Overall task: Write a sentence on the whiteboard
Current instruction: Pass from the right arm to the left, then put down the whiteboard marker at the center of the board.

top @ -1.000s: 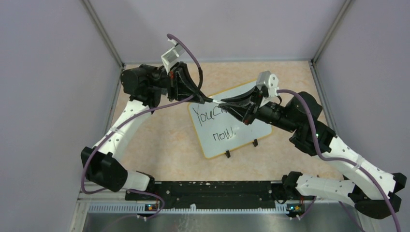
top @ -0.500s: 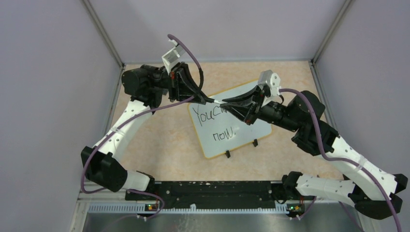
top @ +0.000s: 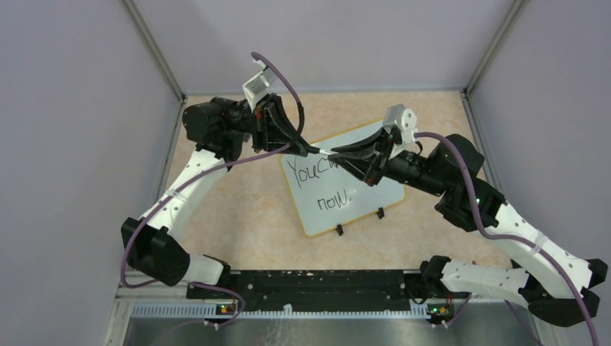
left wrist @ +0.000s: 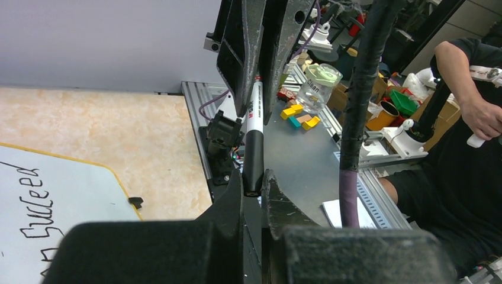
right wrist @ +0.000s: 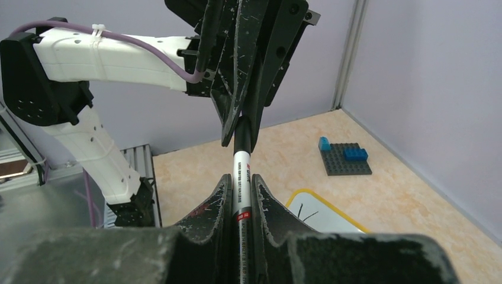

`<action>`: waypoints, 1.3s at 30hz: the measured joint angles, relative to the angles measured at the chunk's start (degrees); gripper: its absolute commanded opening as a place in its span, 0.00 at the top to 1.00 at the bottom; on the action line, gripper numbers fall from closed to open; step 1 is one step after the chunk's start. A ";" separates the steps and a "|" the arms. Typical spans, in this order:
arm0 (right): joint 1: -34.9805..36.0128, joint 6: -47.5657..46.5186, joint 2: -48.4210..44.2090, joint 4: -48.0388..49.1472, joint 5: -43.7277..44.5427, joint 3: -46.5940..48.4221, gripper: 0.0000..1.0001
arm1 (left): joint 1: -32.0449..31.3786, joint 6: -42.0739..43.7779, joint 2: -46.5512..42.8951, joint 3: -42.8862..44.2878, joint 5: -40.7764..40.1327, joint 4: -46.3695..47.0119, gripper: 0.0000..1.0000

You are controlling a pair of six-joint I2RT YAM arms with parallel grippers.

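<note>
The whiteboard [top: 360,194] with its yellow rim lies tilted on the table, right of the middle. The sentence [top: 317,175] reads "You c…" and "now." in the top view, the rest hidden by the arms. "succeed" [left wrist: 34,204] shows in the left wrist view. Above the board's far left corner both grippers meet on one marker [top: 322,151]. My left gripper [left wrist: 253,178] is shut on its black cap end [left wrist: 253,160]. My right gripper [right wrist: 241,182] is shut on the white barrel [right wrist: 241,171]. In the top view the left gripper [top: 311,149] and right gripper [top: 333,153] nearly touch.
A dark square plate with blue blocks [right wrist: 346,158] sits on the table by the far wall. Black clip feet [top: 339,231] stick out from the board's near edge. Purple cables [top: 277,72] loop over both arms. Grey walls close in three sides.
Almost nothing: the right forearm has shifted very slightly, and both grippers stay shut on the marker at the same spot.
</note>
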 measured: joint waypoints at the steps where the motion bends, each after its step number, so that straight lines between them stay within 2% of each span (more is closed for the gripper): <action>1: 0.00 -0.20 0.00 -0.11 0.04 0.02 0.93 | 0.04 0.00 0.00 -0.17 0.00 0.02 1.00; 6: -0.02 -1.68 1.14 -0.68 1.73 0.15 0.55 | 2.38 -0.02 -0.15 -2.89 -0.15 0.04 1.00; 8: -0.04 -2.47 1.97 -0.52 2.54 0.42 0.45 | 4.48 -0.02 -0.15 -3.80 -0.31 -0.02 1.00; 11: -0.24 -4.26 3.19 -1.92 4.00 0.42 0.37 | 8.41 0.00 -0.15 -4.55 -0.15 -0.07 1.00; 13: -0.57 -5.73 3.21 -3.21 5.09 0.44 0.34 | 11.47 0.00 -0.26 -4.90 0.35 -0.04 1.00; 22: -1.62 -9.99 2.45 -8.70 9.73 3.96 0.32 | 23.82 -0.13 -2.05 -7.41 1.49 -0.28 1.00; 27: -5.16 -9.49 2.78 -12.17 12.22 5.73 0.30 | 40.30 -0.83 -2.16 -12.59 -1.60 -2.95 1.00; 30: -8.66 -8.13 4.24 -14.67 12.76 7.78 0.30 | 50.29 7.02 -2.71 -15.91 -5.16 -16.11 1.00; 32: -11.98 -6.82 5.57 -16.85 12.09 9.46 0.30 | 53.92 18.38 -3.30 -15.85 -8.98 -31.56 1.00; 35: -17.20 -5.18 7.80 -20.13 10.08 11.80 0.30 | 55.10 37.92 -3.98 -14.67 -16.31 -53.64 1.00; 39: -26.45 -2.75 11.02 -24.41 3.26 13.99 0.31 | 54.95 58.01 -3.21 -14.84 -22.75 -73.81 1.00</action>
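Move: The marker is already pinched by both grippers. Its cap end sits in the left fingers, its middle roughly 5 cm to the left hand's right, 2 cm back and level, and about 1 cm left of the right hand, level and neither ahead nor back. From the left hand, the brick plate lies some 42 cm ahead, 24 cm left and 45 cm below, the whiteboard's middle about 17 cm ahead, 9 cm right and 35 cm below. The marker stays pinched at its cap by the left hand, which carries it left and forward towards the brick plate, about 29 and 19 cm, sinking as far mostly late on, turning some 75 degrees counter-clockwise and tipping down. The right fingers open wide and let go, that hand going forward and right over the whiteboard, slightly down, turning clockwise. ##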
